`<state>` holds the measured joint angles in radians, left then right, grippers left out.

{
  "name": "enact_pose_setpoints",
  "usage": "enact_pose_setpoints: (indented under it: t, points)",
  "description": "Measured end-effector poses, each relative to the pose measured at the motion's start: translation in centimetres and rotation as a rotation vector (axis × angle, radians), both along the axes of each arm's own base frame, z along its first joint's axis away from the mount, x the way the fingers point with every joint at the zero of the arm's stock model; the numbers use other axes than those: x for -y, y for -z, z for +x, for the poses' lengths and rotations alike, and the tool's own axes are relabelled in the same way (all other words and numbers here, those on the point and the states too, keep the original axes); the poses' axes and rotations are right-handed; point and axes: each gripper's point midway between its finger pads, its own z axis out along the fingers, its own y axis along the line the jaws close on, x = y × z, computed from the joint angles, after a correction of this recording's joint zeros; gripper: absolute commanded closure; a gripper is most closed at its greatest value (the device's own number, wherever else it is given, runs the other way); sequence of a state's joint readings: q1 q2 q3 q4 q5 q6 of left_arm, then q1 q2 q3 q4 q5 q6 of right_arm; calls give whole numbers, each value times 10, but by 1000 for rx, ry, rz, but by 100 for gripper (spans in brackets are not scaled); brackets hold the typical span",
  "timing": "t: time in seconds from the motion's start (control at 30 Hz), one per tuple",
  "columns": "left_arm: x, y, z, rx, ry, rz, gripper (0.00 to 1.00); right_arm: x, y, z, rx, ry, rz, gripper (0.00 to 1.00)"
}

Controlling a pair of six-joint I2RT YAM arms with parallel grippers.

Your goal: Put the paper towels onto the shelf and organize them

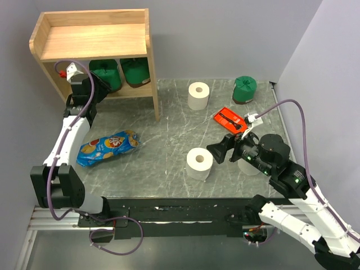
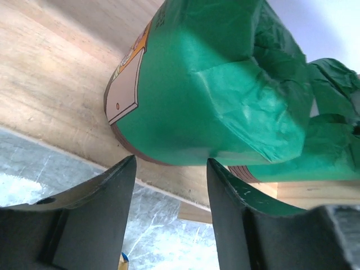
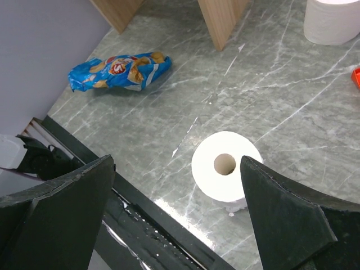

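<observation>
The wooden shelf stands at the back left. Two green-wrapped rolls sit on its lower tier. My left gripper is open and empty just in front of the left one. In the left wrist view this roll lies just beyond the gripper. A third green roll stands at the back right. White rolls stand at the back middle and the front middle. A third white roll is half hidden behind my right arm. My right gripper is open beside the front roll, above the table.
A blue snack bag lies on the grey marble table left of centre and also shows in the right wrist view. A flat orange-red tray lies right of centre. Grey walls close the left, back and right. The shelf's side panel stands on the table.
</observation>
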<state>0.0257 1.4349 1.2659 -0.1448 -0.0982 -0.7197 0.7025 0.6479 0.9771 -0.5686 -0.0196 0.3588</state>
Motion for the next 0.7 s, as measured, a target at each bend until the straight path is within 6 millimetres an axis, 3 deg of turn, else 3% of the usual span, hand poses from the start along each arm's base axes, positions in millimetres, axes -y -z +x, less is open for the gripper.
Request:
enact_pose_setpoints:
  t: [0.17,0.3,0.43,0.47,0.5,0.57,0.7]
  points:
    - [0,-21,-27,25,2,13,33,-5,4,5,-22,5,1,1]
    - [7,-57,-65,100,37,18,24,-11,5,11,-32,10,14,1]
    - [21,-70,-108,153,119,20,16,-15,15,26,-61,45,-15,0]
    - [27,-67,-120,151,154,22,13,-16,19,32,-73,63,-33,1]
    - [31,-65,-128,151,180,28,1,-16,21,38,-79,82,-51,1]
    - [40,-53,-142,127,241,42,4,-17,22,53,-90,123,-88,0]
    - [55,-9,-163,30,356,57,4,-7,20,97,-106,238,-140,0]
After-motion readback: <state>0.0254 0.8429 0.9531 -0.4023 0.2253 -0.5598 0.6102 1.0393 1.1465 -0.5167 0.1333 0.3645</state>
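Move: The far green paper towel roll lies about 44 cm ahead of the right hand, 22 cm right and 26 cm below. From that hand, the far white roll stands some 41 cm ahead and 2 cm left, the red tray 30 cm ahead and 15 cm right, the near white roll 6 cm ahead and 3 cm left. From the left hand, the far green roll is roughly 19 cm ahead and 63 cm right; the shelved roll is about 7 cm straight ahead. Left, opening, backs about 16 cm off the shelf; right reaches 10 cm forward towards the far green roll. ##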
